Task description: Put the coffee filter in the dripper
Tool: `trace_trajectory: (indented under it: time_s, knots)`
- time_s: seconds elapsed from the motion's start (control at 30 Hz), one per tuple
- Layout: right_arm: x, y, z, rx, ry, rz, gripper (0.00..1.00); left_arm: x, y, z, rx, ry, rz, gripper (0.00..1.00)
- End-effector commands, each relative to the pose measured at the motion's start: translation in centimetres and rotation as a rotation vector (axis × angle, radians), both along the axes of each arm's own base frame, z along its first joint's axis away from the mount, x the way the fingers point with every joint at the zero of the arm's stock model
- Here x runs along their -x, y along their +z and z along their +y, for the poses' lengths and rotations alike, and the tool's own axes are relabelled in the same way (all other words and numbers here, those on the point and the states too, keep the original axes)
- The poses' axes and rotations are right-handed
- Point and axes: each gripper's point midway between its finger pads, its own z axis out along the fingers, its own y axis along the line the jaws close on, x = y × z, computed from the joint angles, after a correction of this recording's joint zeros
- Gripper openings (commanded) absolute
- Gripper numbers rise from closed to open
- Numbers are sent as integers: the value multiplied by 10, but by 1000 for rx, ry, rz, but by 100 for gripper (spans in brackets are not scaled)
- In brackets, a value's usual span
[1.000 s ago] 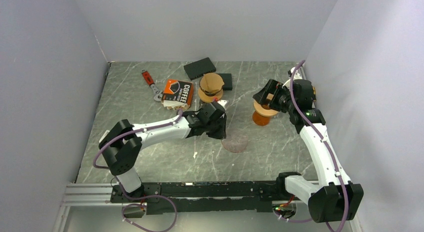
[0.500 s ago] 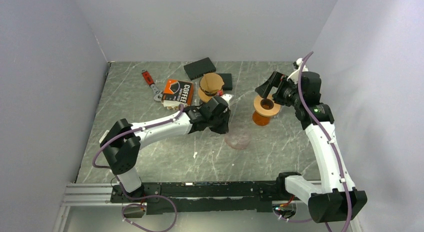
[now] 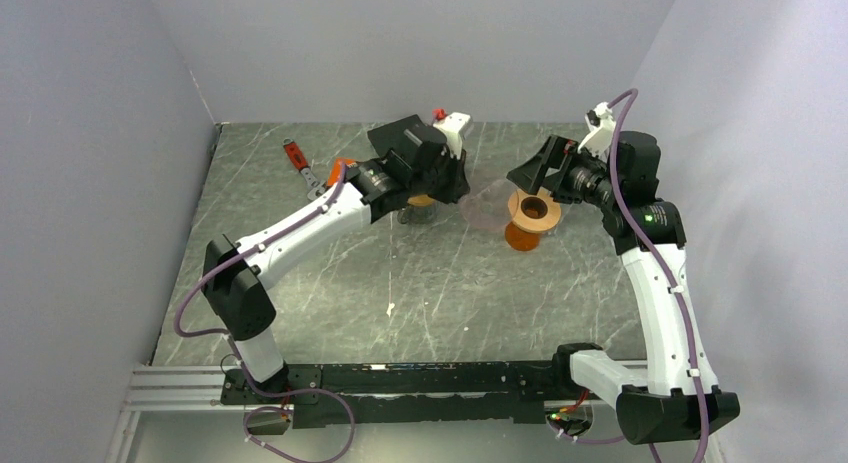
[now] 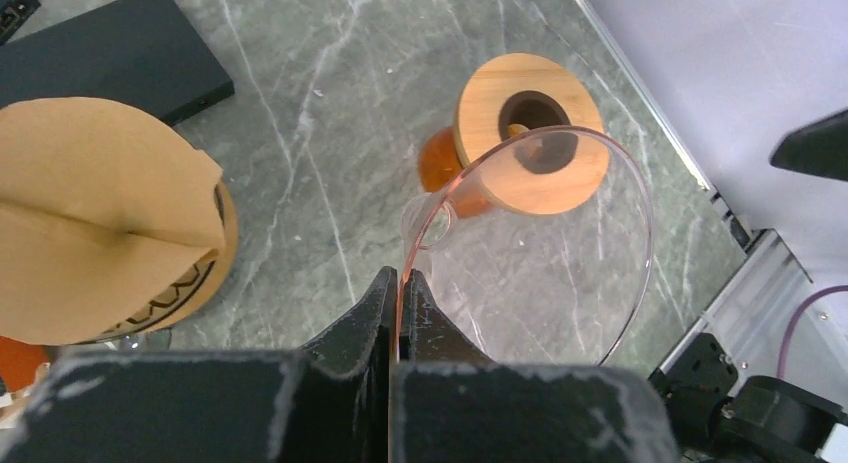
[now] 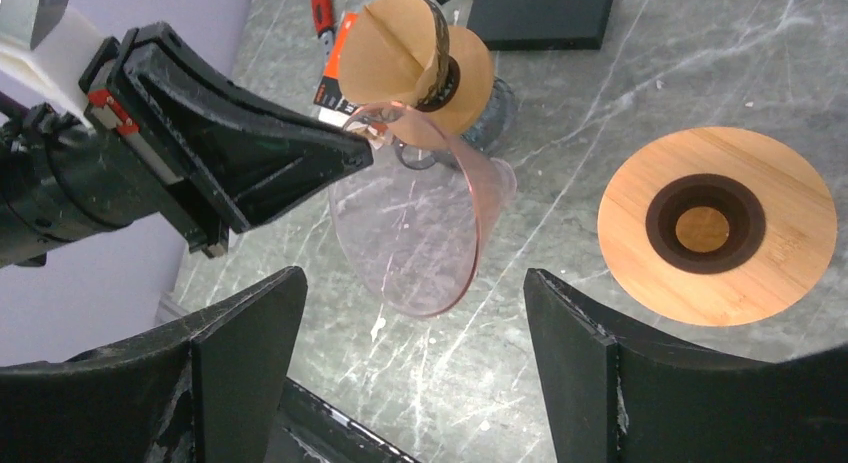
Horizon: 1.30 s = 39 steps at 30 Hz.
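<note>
My left gripper (image 4: pixel 403 283) is shut on the rim of a clear, pink-tinted glass dripper (image 4: pixel 540 253), holding it tilted in the air. The dripper (image 3: pixel 485 205) hangs just left of a wooden ring on an orange base (image 3: pixel 533 211). Brown paper coffee filters (image 4: pixel 90 213) sit folded on a holder to the left, and the same filters (image 5: pixel 395 58) show behind the dripper (image 5: pixel 420 233) in the right wrist view. My right gripper (image 5: pixel 412 283) is open and empty above the table beside the wooden ring (image 5: pixel 715 226); in the top view the right gripper (image 3: pixel 537 173) hovers over it.
A flat black box (image 4: pixel 110 53) lies behind the filters, and another black box (image 5: pixel 540 3) is near the back wall. A red-handled tool (image 3: pixel 295 155) and an orange coffee pack (image 3: pixel 340 168) lie at the back left. The right wall stands close behind my right arm.
My left gripper shut on the dripper, lifted it off the table and carried it back and right, up beside the wooden ring. My right gripper drew up and back off the ring.
</note>
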Motion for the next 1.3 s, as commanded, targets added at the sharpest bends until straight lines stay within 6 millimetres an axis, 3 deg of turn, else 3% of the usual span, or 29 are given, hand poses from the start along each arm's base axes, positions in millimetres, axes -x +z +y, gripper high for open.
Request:
trace_trajectory:
  time_s: [0.0, 0.5, 0.63, 0.83, 0.9, 0.97, 1.07, 1.2, 1.27]
  knots:
    - [9, 0, 1, 26, 34, -13, 80, -7, 13, -8, 11, -42, -48, 0]
    - [-22, -71, 9, 136, -21, 178, 51, 5, 29, -14, 105, -81, -40, 0]
    - [-26, -77, 16, 173, -17, 188, 35, 5, 26, -13, 97, -82, -43, 0]
    - [-33, -88, 14, 233, -45, 206, 2, 4, 20, -13, 88, -85, -36, 1]
    - [-36, -89, 15, 233, -50, 205, 0, 4, 20, -13, 91, -92, -36, 3]
    - [-39, -90, 14, 237, -56, 205, 0, 4, 21, -12, 91, -99, -48, 10]
    - [-42, -86, 12, 249, -68, 199, 0, 3, 29, -8, 106, -90, -83, 30]
    - [-47, -82, 9, 270, -78, 192, 0, 6, 47, -6, 171, -136, -146, 75]
    - [-48, -81, 8, 274, -77, 187, 0, 12, 59, -4, 184, -185, -191, 87]
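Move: Just left of and below the open right hand hangs the clear cone, its middle about 6 cm left, 3 cm ahead and 9 cm down. The left fingers already pinch its rim, its middle lying some 5 cm to their right, 2 cm back and 3 cm below. From the right hand the orange carafe's wooden collar is about 4 cm ahead, 4 cm right, 18 cm down. The filter-lined dripper stands roughly 6 cm ahead, 9 cm left and 9 cm below the left hand. Reaching down about 11 cm and some 3 cm forward to the clear cone's right rim, the right hand tips downward some 20 degrees and closes until its fingertips pinch the rim. The left hand keeps its hold, sinking about 3 cm, then opens wide, lets go and begins to rise. ##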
